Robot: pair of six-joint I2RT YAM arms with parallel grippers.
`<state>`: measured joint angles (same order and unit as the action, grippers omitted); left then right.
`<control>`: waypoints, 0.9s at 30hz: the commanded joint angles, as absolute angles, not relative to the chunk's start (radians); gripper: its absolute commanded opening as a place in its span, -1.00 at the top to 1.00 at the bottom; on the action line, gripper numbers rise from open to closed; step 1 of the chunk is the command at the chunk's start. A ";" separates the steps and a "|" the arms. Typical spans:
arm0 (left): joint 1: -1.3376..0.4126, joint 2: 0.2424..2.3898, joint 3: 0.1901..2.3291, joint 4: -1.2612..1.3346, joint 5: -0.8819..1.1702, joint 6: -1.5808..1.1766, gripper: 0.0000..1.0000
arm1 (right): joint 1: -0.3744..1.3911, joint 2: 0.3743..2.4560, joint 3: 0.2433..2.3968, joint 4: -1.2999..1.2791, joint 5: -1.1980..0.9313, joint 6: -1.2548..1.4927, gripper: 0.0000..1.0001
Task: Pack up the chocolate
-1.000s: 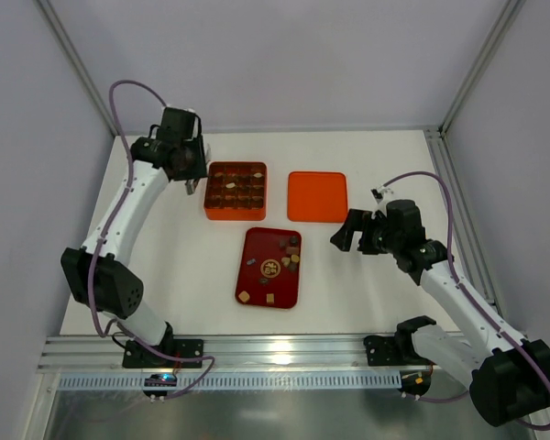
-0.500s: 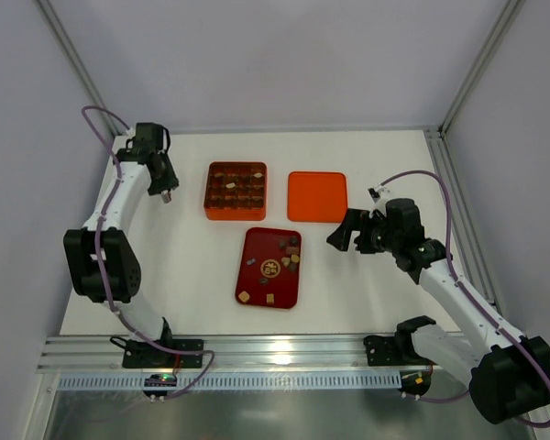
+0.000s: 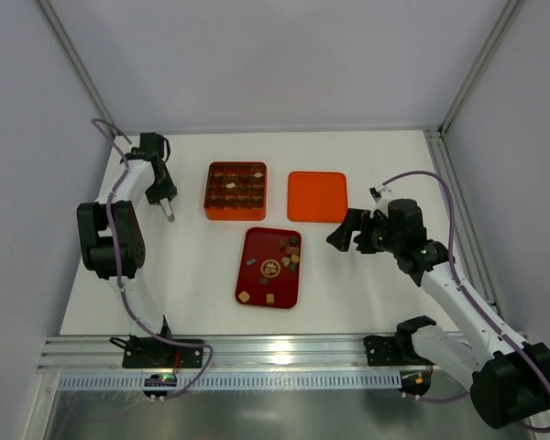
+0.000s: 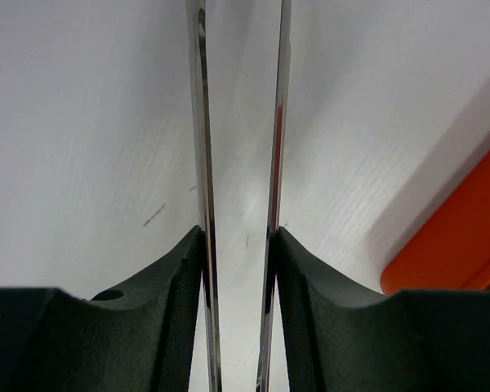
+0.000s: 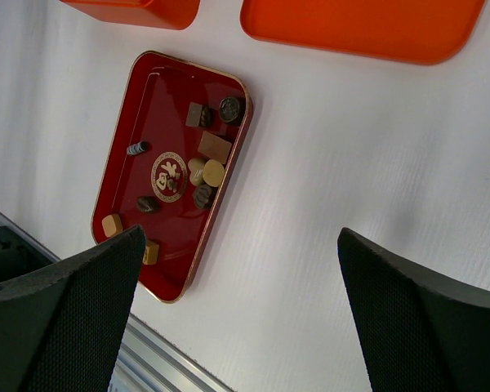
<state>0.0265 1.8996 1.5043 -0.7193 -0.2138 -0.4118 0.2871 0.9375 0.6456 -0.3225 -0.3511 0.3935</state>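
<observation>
Several small pieces of chocolate [image 3: 286, 258], dark brown, tan and cream, lie loose in the dark red tray [image 3: 255, 280]; the right wrist view shows the chocolate [image 5: 206, 171] in that tray [image 5: 151, 106] too. More pieces sit in cells of the orange grid box [image 3: 236, 191]. My left gripper [image 3: 164, 195] is shut on thin metal tweezers [image 4: 200, 122], whose blades stand slightly apart with nothing between them, over bare table left of the box. My right gripper [image 3: 341, 234] hovers wide open and empty, right of the tray [image 5: 241, 233].
A flat orange lid [image 3: 316, 196] lies right of the grid box; its edge [image 5: 367, 28] shows at the top of the right wrist view. An orange box corner [image 4: 465, 237] shows at the left wrist view's right edge. An aluminium rail [image 3: 275, 353] runs along the near table edge.
My left arm swung left away from the grid box and folded back, tweezers now pointing down over bare table. The right arm has hardly moved.
</observation>
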 commanded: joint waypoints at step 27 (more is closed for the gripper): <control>0.080 2.065 1.497 -0.690 -0.271 -0.390 -0.24 | 0.296 0.914 0.640 -0.301 -0.356 0.376 -0.99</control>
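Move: My left hand, with the tweezers pinched nearly shut between its fingers, hangs over bare table; the spot where they are to go lies roughly 8 cm below, 3 cm to the left and 1 cm back. The chocolate box is about 20 cm to this hand's right and 3 cm farther out; the dark red tray is some 31 cm right and 21 cm back. From my idle right hand, that spot is about 17 cm ahead, 53 cm left and 14 cm down. I lower the tweezers with my left hand some 6 cm onto the bare table left of the chocolate box, easing about 2.5 cm left on the way, mostly early, while my fingers tip about 10 degrees farther downward. From about halfway I open the fingers gradually, carrying on once the descent has stopped, and their pads stay against the tweezers' arms. ##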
